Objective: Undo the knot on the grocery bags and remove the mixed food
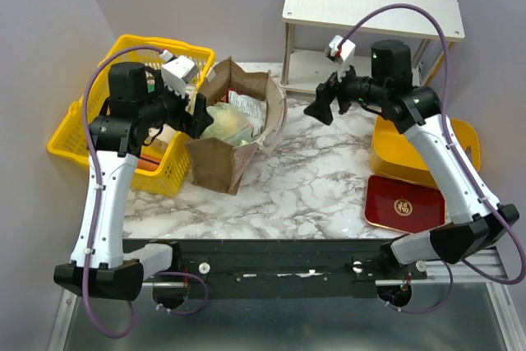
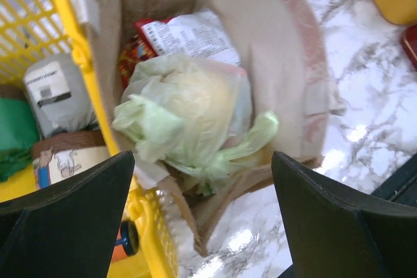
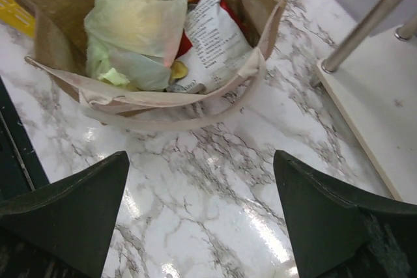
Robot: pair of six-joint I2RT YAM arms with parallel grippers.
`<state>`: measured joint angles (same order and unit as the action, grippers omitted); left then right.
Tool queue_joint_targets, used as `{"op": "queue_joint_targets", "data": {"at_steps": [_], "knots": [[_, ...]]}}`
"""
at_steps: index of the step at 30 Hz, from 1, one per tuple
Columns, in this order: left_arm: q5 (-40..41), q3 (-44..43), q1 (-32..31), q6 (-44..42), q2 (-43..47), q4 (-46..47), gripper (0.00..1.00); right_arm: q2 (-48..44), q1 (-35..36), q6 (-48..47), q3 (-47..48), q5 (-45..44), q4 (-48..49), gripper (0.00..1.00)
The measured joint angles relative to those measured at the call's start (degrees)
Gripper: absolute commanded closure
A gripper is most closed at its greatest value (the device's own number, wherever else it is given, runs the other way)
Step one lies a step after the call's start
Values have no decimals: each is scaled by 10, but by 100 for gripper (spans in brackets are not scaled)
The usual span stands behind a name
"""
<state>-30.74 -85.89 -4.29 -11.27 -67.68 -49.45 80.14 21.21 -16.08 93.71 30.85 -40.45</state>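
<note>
The brown paper bag [image 1: 215, 162] stands open on the marble table, beside the yellow basket. Inside it lies the pale green plastic bag [image 1: 226, 124] [image 2: 189, 105] [image 3: 133, 21], full and pale yellow within, its bunched knot [image 2: 212, 161] facing the bag's near wall. A red and white snack packet [image 2: 189, 34] [image 3: 212, 40] leans behind it. My left gripper [image 1: 200, 117] [image 2: 202, 161] hovers open above the paper bag's near left edge, holding nothing. My right gripper [image 1: 320, 109] [image 3: 201, 157] hangs open over bare marble just right of the bag, also with nothing in it.
A yellow mesh basket [image 1: 86, 133] [image 2: 98, 89] with a grey packet [image 2: 55, 89] and cartons touches the bag's left side. A white shelf [image 1: 370, 6] stands at the back right, its metal leg [image 3: 365, 24] close to my right gripper. A yellow tray [image 1: 431, 158] and red plate [image 1: 404, 203] lie at right.
</note>
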Motion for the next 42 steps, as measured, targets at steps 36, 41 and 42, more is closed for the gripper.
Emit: {"op": "queue_joint_targets", "data": {"at_steps": [36,41,42], "knots": [[228,-303,-149,-133,-373,-268,100,-119,26,16,-197,-65,34,0],[174,-509,-149,-130,-396,-289,100,-119,18,14,-184,-101,37,0],[159,-531,-149,-132,-391,-286,100,-119,15,14,-182,-107,39,0]]}}
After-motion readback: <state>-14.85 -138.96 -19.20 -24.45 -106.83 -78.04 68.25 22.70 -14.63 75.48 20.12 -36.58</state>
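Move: The left hand is open above the knotted green plastic bag, whose middle lies about 5 cm ahead, 5 cm to its right and 17 cm below. The brown paper bag stands around that bag; the snack packet is some 5 cm farther out and 6 cm to the right of the green bag. The yellow basket's middle is about 19 cm left and 6 cm ahead of the left hand, 20 cm lower. From the right hand, the green bag lies some 29 cm left, 2 cm ahead and 18 cm below. Swinging right and slightly up first, the left hand then dives nearly 20 cm into the paper bag, easing back left as the wrist tips the fingers steeply down. They shut on gathered plastic at the top of the green bag and haul it up about 16 cm, drifting forward and right while the wrist levels out. The right hand, empty and open, sinks 5 cm and ends farther from the paper bag. ##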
